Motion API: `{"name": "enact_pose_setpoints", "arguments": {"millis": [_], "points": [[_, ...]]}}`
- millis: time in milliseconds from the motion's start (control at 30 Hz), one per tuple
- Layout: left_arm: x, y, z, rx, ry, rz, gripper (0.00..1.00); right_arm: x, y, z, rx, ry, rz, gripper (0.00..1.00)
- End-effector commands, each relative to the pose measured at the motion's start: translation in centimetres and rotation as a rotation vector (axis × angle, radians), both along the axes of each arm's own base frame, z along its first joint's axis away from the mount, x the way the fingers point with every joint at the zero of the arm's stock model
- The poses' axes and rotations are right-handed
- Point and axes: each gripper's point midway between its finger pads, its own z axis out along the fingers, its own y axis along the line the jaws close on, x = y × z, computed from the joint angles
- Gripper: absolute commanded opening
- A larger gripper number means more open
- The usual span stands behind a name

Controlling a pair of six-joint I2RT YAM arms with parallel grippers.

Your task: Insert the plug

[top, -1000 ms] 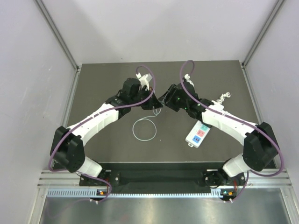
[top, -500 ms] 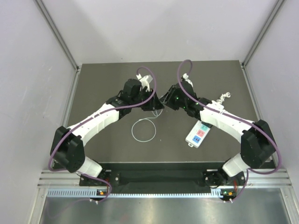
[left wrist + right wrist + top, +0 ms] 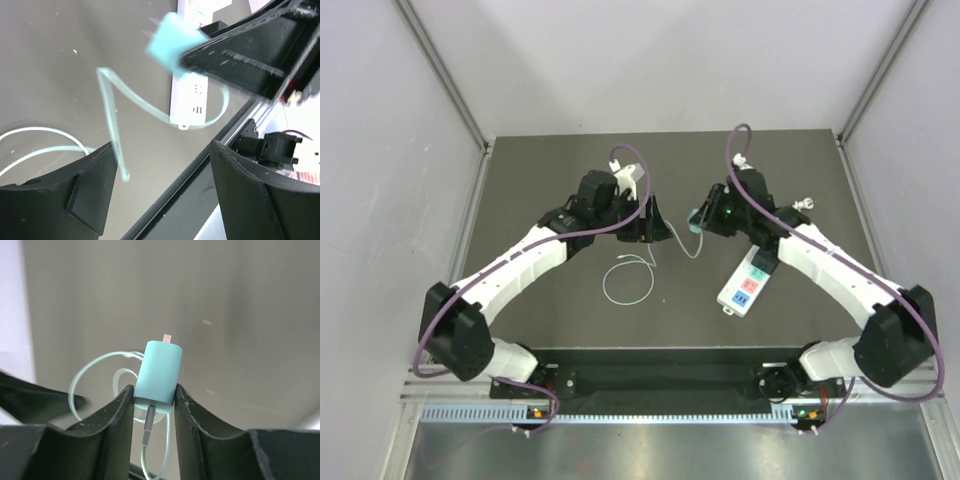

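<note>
The turquoise plug (image 3: 160, 371) sits upright between my right gripper's (image 3: 154, 392) fingers, prong end pointing away, with its pale cable (image 3: 80, 385) curling off behind. From above, that right gripper (image 3: 699, 220) holds the plug (image 3: 694, 218) over the table's middle. The cable (image 3: 625, 281) loops down onto the dark mat. My left gripper (image 3: 657, 226) hangs just to the left of it, apart from the plug. In the left wrist view the left gripper (image 3: 162, 147) stands wide open with nothing between its fingers, and the plug (image 3: 172, 37) is beyond them. The white power strip (image 3: 745, 285) lies under the right forearm.
A small white cable bundle (image 3: 804, 205) lies at the back right of the mat. The table's near edge and metal rail (image 3: 235, 135) show past the left fingers. Grey walls stand on both sides and at the back.
My left gripper has opened and let go of the plug. The right gripper has closed on the plug and drawn back to the right with it.
</note>
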Motion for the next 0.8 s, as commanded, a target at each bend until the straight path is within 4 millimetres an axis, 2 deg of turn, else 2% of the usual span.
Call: {"name": "enact_pose_setpoints", "arguments": {"millis": [0, 33, 67, 133, 167, 233, 267, 333, 400, 533, 567, 633, 767], "points": [[-0.4, 0.9, 4.2, -0.010, -0.126, -0.005, 0.78, -2.9, -4.4, -0.4, -0.138, 0.046, 0.049, 0.00], [-0.3, 1.2, 4.6, 0.002, -0.140, 0.008, 0.78, -3.5, -5.4, -0.8, -0.178, 0.063, 0.064, 0.00], [-0.4, 1.8, 4.2, 0.035, -0.137, 0.016, 0.78, -4.6, -7.3, -1.7, -0.218, 0.127, 0.051, 0.00], [-0.1, 2.9, 4.5, 0.075, -0.169, 0.057, 0.78, -6.1, -8.8, -1.6, -0.241, 0.152, 0.082, 0.00], [0.0, 3.3, 4.4, 0.095, -0.184, 0.064, 0.78, -7.4, -10.3, -1.6, -0.259, 0.192, 0.074, 0.00], [0.1, 4.2, 4.0, 0.123, -0.203, 0.096, 0.78, -8.5, -11.5, -1.4, -0.294, 0.208, 0.090, 0.00], [0.1, 4.4, 3.7, 0.132, -0.215, 0.098, 0.78, -9.7, -12.3, -1.8, -0.314, 0.253, 0.095, 0.00], [0.0, 4.9, 3.1, 0.148, -0.223, 0.105, 0.78, -10.8, -12.6, -1.5, -0.325, 0.265, 0.137, 0.00], [-0.3, 5.2, 2.8, 0.169, -0.218, 0.093, 0.78, -12.4, -13.2, -2.2, -0.349, 0.327, 0.167, 0.00], [-1.1, 5.3, 4.0, 0.170, -0.233, 0.057, 0.78, -14.2, -13.6, -4.3, -0.365, 0.439, 0.188, 0.00], [-1.3, 5.3, 4.3, 0.163, -0.241, 0.049, 0.78, -14.5, -13.1, -4.7, -0.341, 0.461, 0.205, 0.00], [-1.7, 5.6, 4.8, 0.161, -0.265, 0.043, 0.79, -14.7, -12.6, -4.8, -0.317, 0.486, 0.224, 0.00], [-1.7, 6.7, 4.7, 0.189, -0.302, 0.071, 0.80, -13.8, -14.0, -5.2, -0.400, 0.529, 0.164, 0.00]]}}
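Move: The right hand holds the plug. The pink socket near the power strip's near end lies about 11 cm back, 11 cm to this hand's right and some 16 cm below. The black cube adapter sits on the strip, about 6 cm farther out than that socket and 3 cm to its right. From the open left hand, the same socket is roughly 21 cm to the right, 8 cm back and 18 cm lower. Right hand carries the plug 14 cm back, 13 right, tipping down towards the strip; left hand retreats leftward. ##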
